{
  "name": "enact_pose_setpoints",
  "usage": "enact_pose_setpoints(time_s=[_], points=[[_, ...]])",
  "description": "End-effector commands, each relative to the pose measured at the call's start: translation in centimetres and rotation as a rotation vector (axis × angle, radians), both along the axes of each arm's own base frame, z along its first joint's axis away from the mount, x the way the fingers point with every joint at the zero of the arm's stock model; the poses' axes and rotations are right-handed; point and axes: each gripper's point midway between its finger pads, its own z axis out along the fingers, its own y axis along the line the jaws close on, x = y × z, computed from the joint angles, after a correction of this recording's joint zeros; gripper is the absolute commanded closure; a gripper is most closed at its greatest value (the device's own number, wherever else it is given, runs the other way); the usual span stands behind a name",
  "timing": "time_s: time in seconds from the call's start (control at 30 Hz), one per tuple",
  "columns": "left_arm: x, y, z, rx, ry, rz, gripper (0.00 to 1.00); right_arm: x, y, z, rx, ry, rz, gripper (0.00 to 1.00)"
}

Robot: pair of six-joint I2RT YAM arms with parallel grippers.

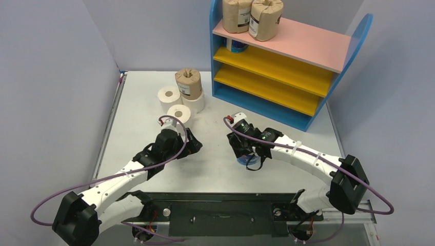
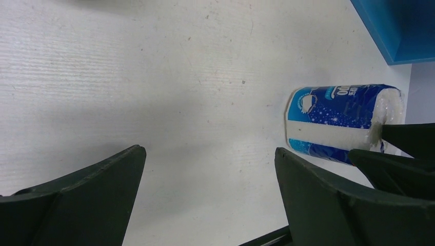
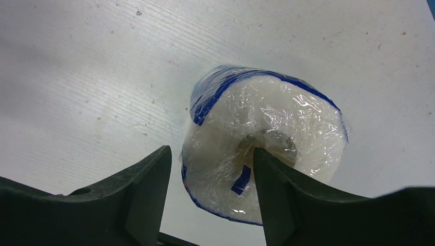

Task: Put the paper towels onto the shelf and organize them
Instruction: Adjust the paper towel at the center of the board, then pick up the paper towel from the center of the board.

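A blue-and-white wrapped paper towel roll [image 3: 267, 128] stands upright on the table [image 1: 215, 169], also seen in the left wrist view as the roll [image 2: 333, 120]. My right gripper [image 3: 210, 149] straddles its wall, one finger at the core hole and the other outside it with a thin gap, and it is closing. My left gripper [image 2: 209, 148] stands wide open over bare table, left of that roll. The shelf [image 1: 287, 66] carries two brown rolls [image 1: 251, 18] on its pink top board, and a blue-and-white roll [image 1: 235, 46] sits on the yellow board below.
A cluster of rolls stands at the back of the table: a brown roll [image 1: 188, 82] stacked on a white one, with two more white rolls [image 1: 169, 96] [image 1: 178, 114] beside it. Grey walls close in the table's left and right sides.
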Motion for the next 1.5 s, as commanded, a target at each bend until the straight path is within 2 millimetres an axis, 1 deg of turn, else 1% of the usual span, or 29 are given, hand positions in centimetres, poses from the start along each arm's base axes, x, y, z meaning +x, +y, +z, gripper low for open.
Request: enact_pose_setpoints(time_s=[0.0, 0.17, 0.3, 0.4, 0.5, 0.63, 0.73, 0.77, 0.8, 0.83, 0.87, 0.9, 0.93, 0.97, 1.07, 1.1, 1.13, 1.17, 1.2, 1.23, 1.27, 1.3, 1.33, 1.37, 1.4, 1.43, 1.47], points=[[1.5, 0.2, 2.7, 0.007, -0.047, 0.045, 0.04, 0.3, 0.4, -0.6, 0.013, 0.007, -0.007, 0.45], [2.1, 0.5, 2.9, -0.033, -0.016, 0.084, 0.04, 0.1, 0.2, -1.1, 0.001, 0.018, -0.01, 0.5], [2.4, 0.6, 3.3, -0.127, -0.054, 0.062, 0.04, 0.0, 0.0, -1.0, 0.003, 0.014, -0.011, 0.57], [2.4, 0.3, 4.4, -0.128, -0.1, 0.031, 0.04, 0.1, -0.3, -0.9, -0.004, 0.006, -0.017, 0.61], [2.3, -0.3, 5.4, -0.107, -0.135, -0.005, 0.04, 0.3, -0.6, -0.3, -0.004, -0.007, -0.025, 0.65], [2.6, -1.5, 7.6, -0.138, -0.218, -0.055, 0.04, 0.6, -1.3, 1.6, -0.001, -0.038, -0.038, 0.68], [2.7, -2.3, 9.0, -0.173, -0.259, -0.091, 0.04, 1.2, -1.9, 3.9, 0.01, -0.082, -0.053, 0.7], [2.8, -2.6, 9.6, -0.185, -0.278, -0.099, 0.04, 1.3, -2.2, 4.2, 0.006, -0.084, -0.062, 0.7], [2.9, -2.7, 10.0, -0.19, -0.286, -0.102, 0.04, 1.6, -2.3, 5.2, 0.016, -0.104, -0.064, 0.7], [3.1, -3.0, 10.6, -0.203, -0.303, -0.109, 0.04, 1.7, -2.7, 5.6, 0.009, -0.108, -0.073, 0.71], [3.2, -3.1, 10.7, -0.207, -0.304, -0.113, 0.04, 2.0, -2.7, 6.5, 0.018, -0.126, -0.075, 0.71], [3.3, -3.4, 11.3, -0.223, -0.316, -0.121, 0.04, 2.3, -3.1, 7.3, 0.018, -0.137, -0.087, 0.71], [3.5, -3.7, 11.3, -0.232, -0.311, -0.122, 0.04, 2.4, -3.3, 7.9, 0.02, -0.148, -0.089, 0.71], [3.7, -4.0, 11.8, -0.247, -0.319, -0.128, 0.04, 2.7, -3.7, 8.8, 0.022, -0.161, -0.099, 0.71], [4.2, -4.6, 12.5, -0.299, -0.334, -0.12, 0.04, 3.2, -4.6, 10.7, 0.027, -0.19, -0.12, 0.72], [4.4, -4.8, 13.0, -0.322, -0.358, -0.119, 0.04, 3.6, -4.8, 11.8, 0.034, -0.215, -0.132, 0.72], [4.5, -4.9, 13.3, -0.34, -0.367, -0.117, 0.04, 3.6, -5.1, 12.3, 0.03, -0.221, -0.138, 0.72], [4.8, -5.1, 14.0, -0.363, -0.401, -0.118, 0.04, 4.1, -5.4, 13.6, 0.032, -0.252, -0.156, 0.73], [4.9, -5.4, 15.0, -0.393, -0.438, -0.128, 0.04, 4.3, -5.9, 14.1, 0.025, -0.26, -0.17, 0.73], [5.1, -5.7, 15.3, -0.402, -0.447, -0.132, 0.04, 4.7, -6.0, 15.7, 0.038, -0.293, -0.184, 0.73], [5.1, -6.0, 16.2, -0.421, -0.477, -0.144, 0.04, 4.9, -6.4, 16.4, 0.037, -0.303, -0.195, 0.73], [5.4, -6.5, 17.0, -0.428, -0.492, -0.153, 0.04, 5.2, -6.4, 18.0, 0.054, -0.332, -0.202, 0.73], [5.3, -7.0, 17.4, -0.427, -0.508, -0.17, 0.04, 5.3, -6.7, 18.6, 0.053, -0.338, -0.209, 0.73], [5.7, -7.6, 18.2, -0.429, -0.52, -0.18, 0.04, 5.6, -6.7, 20.1, 0.064, -0.364, -0.213, 0.73], [5.5, -8.3, 18.7, -0.423, -0.534, -0.207, 0.04, 5.6, -7.0, 20.6, 0.057, -0.367, -0.219, 0.73], [6.0, -8.9, 19.4, -0.421, -0.546, -0.217, 0.04, 6.0, -7.1, 22.1, 0.067, -0.395, -0.228, 0.73], [6.0, -9.6, 20.6, -0.42, -0.575, -0.235, 0.04, 6.1, -7.3, 23.5, 0.078, -0.418, -0.235, 0.73]])
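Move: The blue-and-white paper towel stands beneath the right gripper, its middle some 3 cm to the right, 1 cm ahead and 5 cm below the hand, with one open finger at the core and the other outside the left wall. The middle of the shelf's bottom front edge is about 17 cm ahead, 7 cm right and 9 cm below; the nearest white roll stands roughly 13 cm ahead and 24 cm left. From the left hand, the paper towel lies about 19 cm right, 3 cm back and 5 cm below. The paper towel's wall gets pinched between the right fingers, one in the core and one outside, as that hand sinks a bare centimetre and closes. The right hand then lifts the towel about 17 cm, drifting right and then also forward to the shelf, fingertips tipping up and turning slightly clockwise. The left hand, wide open, rises as well, going right and forward. ##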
